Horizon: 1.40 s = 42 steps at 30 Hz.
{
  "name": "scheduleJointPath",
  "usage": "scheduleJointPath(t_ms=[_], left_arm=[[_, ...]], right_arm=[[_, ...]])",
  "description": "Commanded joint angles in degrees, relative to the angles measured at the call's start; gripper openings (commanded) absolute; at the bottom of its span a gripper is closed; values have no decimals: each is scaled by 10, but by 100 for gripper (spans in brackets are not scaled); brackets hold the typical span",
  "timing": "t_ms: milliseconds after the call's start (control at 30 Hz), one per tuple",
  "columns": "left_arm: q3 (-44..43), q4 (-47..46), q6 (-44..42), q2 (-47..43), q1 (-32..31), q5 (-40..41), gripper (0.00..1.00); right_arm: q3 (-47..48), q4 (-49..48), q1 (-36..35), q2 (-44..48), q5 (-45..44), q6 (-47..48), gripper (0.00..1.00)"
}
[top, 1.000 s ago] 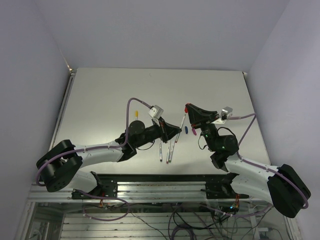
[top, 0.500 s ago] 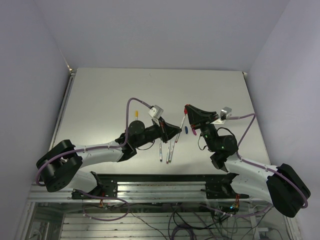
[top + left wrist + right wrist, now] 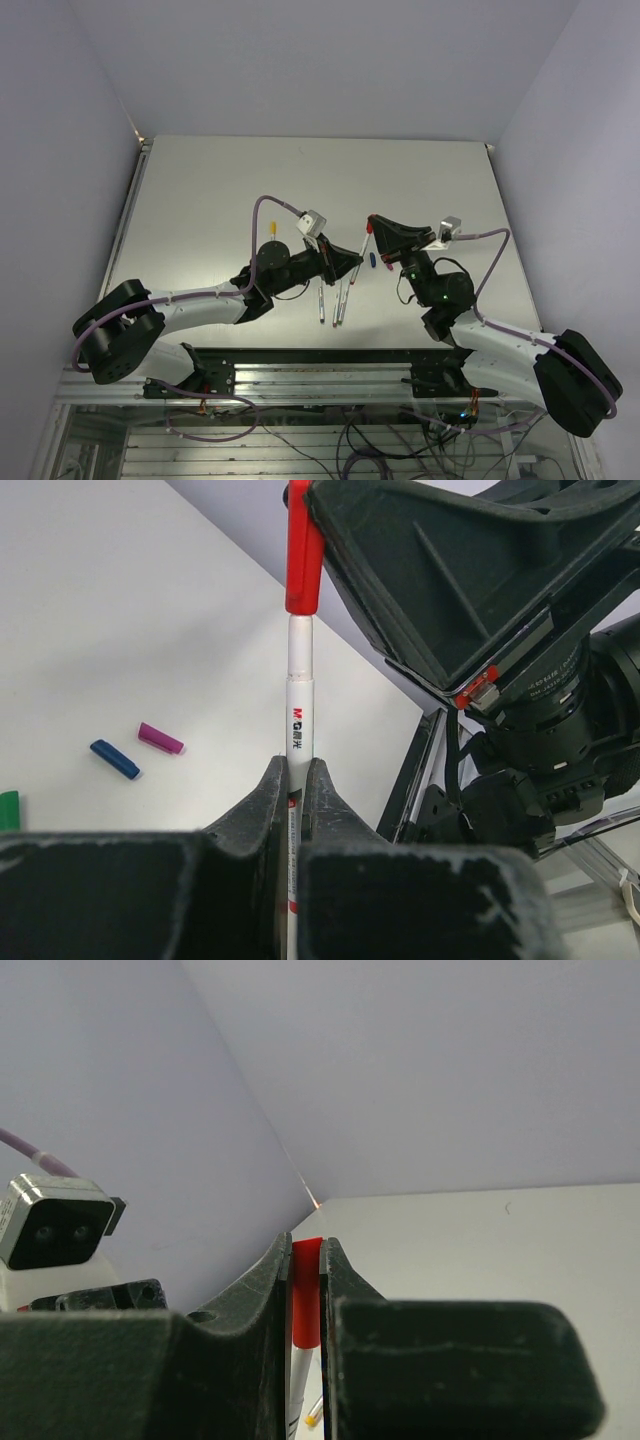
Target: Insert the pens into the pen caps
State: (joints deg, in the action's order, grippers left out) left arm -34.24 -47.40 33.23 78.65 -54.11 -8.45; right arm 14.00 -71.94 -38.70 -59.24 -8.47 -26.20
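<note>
My left gripper [image 3: 297, 770] is shut on a white pen [image 3: 300, 695] that points up and away from it. A red pen cap [image 3: 303, 560] sits on the pen's far end, in line with it. My right gripper [image 3: 306, 1260] is shut on that red cap [image 3: 306, 1300], and the pen's white barrel [image 3: 299, 1385] shows below it. In the top view both grippers meet above the table's middle: left gripper [image 3: 352, 262], right gripper [image 3: 371, 221]. A blue cap [image 3: 115, 759], a purple cap [image 3: 160, 738] and a green cap [image 3: 8, 808] lie on the table.
Other pens [image 3: 322, 298] [image 3: 341, 303] lie side by side on the table near the front edge, under the left arm. A yellow cap [image 3: 273, 229] lies left of the left wrist camera [image 3: 312, 222]. The blue cap [image 3: 372, 260] and purple cap [image 3: 385, 264] lie between the arms.
The right gripper with the red cap has crept slightly left and down toward the pen. The left arm and its pen have stayed put.
</note>
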Motion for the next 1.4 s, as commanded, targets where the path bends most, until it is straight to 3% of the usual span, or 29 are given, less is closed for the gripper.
scheduleJointPath(t_ms=[0, 633, 1067, 1367], left_arm=[[-9, -29, -12, -9, -1, 16, 7], [18, -130, -21, -4, -1, 68, 7], [-12, -66, -79, -42, 11, 147, 7], [-16, -66, -94, -63, 35, 174, 7]], right_arm=[[-5, 4, 0, 15, 2, -12, 0], [10, 72, 0, -14, 78, -77, 0], [46, 228, 0, -31, 115, -70, 0], [46, 249, -4, -68, 143, -80, 0]])
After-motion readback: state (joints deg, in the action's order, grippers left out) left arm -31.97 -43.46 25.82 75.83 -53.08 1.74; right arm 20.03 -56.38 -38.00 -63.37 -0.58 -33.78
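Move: The left hand holds the pen upright, its tip already inside the red cap, whose middle is about 3 cm ahead, 2 cm right and 7 cm above that hand. From the right hand, which holds the cap, the pen's middle lies some 3 cm back, 2 cm left and 7 cm below. On the table, roughly 21 cm below the left hand, the blue cap lies about 15 cm ahead and 6 cm right, the purple cap 14 cm ahead and 11 cm right. Both hands drift about 4 cm left, still gripping, while the right sinks 4 cm, pushing the cap down the pen. ##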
